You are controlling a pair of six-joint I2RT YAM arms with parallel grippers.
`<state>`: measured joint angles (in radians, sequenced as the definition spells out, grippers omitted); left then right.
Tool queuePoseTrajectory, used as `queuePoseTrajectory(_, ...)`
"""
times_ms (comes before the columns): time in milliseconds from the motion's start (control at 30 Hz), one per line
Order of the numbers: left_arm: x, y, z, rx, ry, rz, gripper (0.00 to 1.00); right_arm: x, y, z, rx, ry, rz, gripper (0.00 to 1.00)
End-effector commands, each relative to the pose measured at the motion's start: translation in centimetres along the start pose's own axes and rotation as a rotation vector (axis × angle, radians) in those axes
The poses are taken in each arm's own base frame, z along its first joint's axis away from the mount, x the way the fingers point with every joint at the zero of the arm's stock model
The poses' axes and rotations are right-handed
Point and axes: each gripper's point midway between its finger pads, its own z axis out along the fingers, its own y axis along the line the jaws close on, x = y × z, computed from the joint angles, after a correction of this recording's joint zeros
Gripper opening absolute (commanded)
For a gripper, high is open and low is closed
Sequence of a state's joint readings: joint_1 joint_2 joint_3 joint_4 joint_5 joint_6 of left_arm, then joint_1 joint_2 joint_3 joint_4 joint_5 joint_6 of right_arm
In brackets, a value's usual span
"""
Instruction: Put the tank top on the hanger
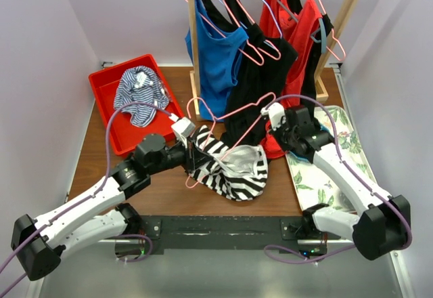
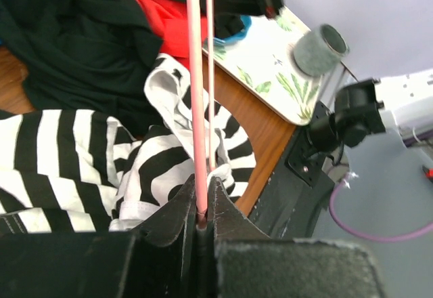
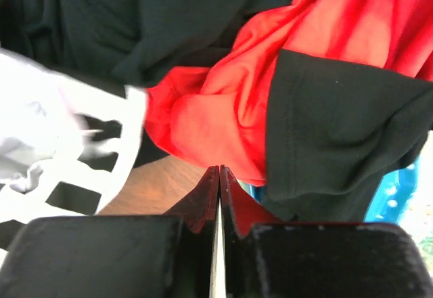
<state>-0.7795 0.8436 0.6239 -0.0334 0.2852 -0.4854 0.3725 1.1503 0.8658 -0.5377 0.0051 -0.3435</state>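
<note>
The black-and-white striped tank top (image 1: 237, 173) is held bunched above the wooden table at the centre, also seen in the left wrist view (image 2: 67, 142) and at the left edge of the right wrist view (image 3: 40, 135). The pink wire hanger (image 2: 197, 108) slants over and partly through it, its hook end toward the rack (image 1: 237, 111). My left gripper (image 1: 195, 154) (image 2: 201, 210) is shut on the hanger's wire at the tank top's left edge. My right gripper (image 1: 272, 130) (image 3: 218, 169) is shut with nothing between its fingers, its tips just short of red fabric.
A red tray (image 1: 108, 88) at the back left holds a thin blue-and-white striped garment (image 1: 140, 93). A wooden rack (image 1: 193, 54) behind carries blue, black and red tops, whose hems (image 3: 223, 108) reach the table. A floral tray (image 1: 318, 169) lies at the right.
</note>
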Motion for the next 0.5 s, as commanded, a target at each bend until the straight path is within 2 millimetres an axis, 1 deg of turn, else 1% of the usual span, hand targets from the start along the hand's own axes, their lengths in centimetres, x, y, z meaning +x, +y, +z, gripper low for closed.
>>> queuePoseTrajectory(0,-0.7,-1.9,-0.6,0.112,-0.017,0.101,0.0,-3.5,0.8,-0.6,-0.112,-0.104,0.062,0.0)
queuePoseTrajectory(33,-0.3,-1.7,-0.9,0.101,0.001,0.1,0.0,-4.3,1.5,-1.0,-0.177,-0.132,0.062,0.0)
queuePoseTrajectory(67,-0.2,-1.5,-1.0,0.092,0.002,0.101,0.0,-4.6,2.2,-1.3,-0.225,-0.142,0.054,0.0)
queuePoseTrajectory(100,-0.2,-1.4,-1.2,0.083,-0.002,0.107,0.0,-4.7,2.9,-2.1,-0.281,-0.141,0.047,0.0)
queuePoseTrajectory(133,-0.4,-1.1,-1.2,0.062,-0.013,0.108,0.0,-5.3,4.7,-3.0,-0.409,-0.182,0.011,0.0)
queuePoseTrajectory(167,-0.4,-0.8,-1.3,0.049,-0.018,0.101,0.0,-5.3,5.7,-3.6,-0.474,-0.195,-0.017,0.07)
queuePoseTrajectory(200,-0.6,-0.6,-1.3,0.032,-0.028,0.08,0.0,-4.7,7.2,-4.4,-0.558,-0.183,-0.037,0.15)
queuePoseTrajectory(233,-0.9,0.1,-1.3,-0.017,-0.051,0.063,0.0,-4.4,7.9,-4.8,-0.604,-0.199,-0.074,0.23)
queuePoseTrajectory(267,-0.8,0.7,-1.3,-0.049,-0.055,0.042,0.0,-4.3,8.5,-5.0,-0.638,-0.213,-0.08,0.3)
queuePoseTrajectory(300,-0.8,1.2,-1.2,-0.079,-0.059,0.0,0.0,-3.7,8.8,-4.4,-0.642,-0.209,-0.08,0.32)
queuePoseTrajectory(367,-0.3,2.2,-1.0,-0.127,-0.058,-0.037,0.0,-3.0,8.9,-3.4,-0.62,-0.194,-0.09,0.34)
queuePoseTrajectory(400,-0.4,2.1,-0.8,-0.125,-0.065,-0.066,0.0,-2.7,8.3,-2.7,-0.566,-0.178,-0.097,0.35)
queuePoseTrajectory(433,-0.3,2.2,-0.6,-0.126,-0.07,-0.081,0.0,-2.7,8.6,-1.9,-0.542,-0.183,-0.109,0.37)
queuePoseTrajectory(467,-0.1,2.3,-0.5,-0.126,-0.069,-0.097,0.0,-2.8,8.6,-1.5,-0.518,-0.188,-0.121,0.42)
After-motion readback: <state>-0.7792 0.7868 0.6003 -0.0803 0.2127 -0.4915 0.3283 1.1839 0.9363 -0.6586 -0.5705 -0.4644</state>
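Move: The striped tank top's open hem lies about 8 cm to the right hand's left, some 6 cm back and 6 cm lower. The red garment's end is about 4 cm ahead and 9 cm below. The black cloth is roughly 10 cm left and 4 cm ahead, 9 cm below, and the pink hanger's free end about 13 cm straight ahead. From the left hand, the hem lies some 20 cm right, level in reach, about 12 cm lower. The tank top's open hem is what the empty right hand swings back to, going left about 7 cm and back some 4 cm, first rising a little, then starting to dip. It turns roughly 25 degrees counter-clockwise, its left side rising, and its shut fingers open about a third. The left hand keeps its grip on the hanger and drifts slightly left. ##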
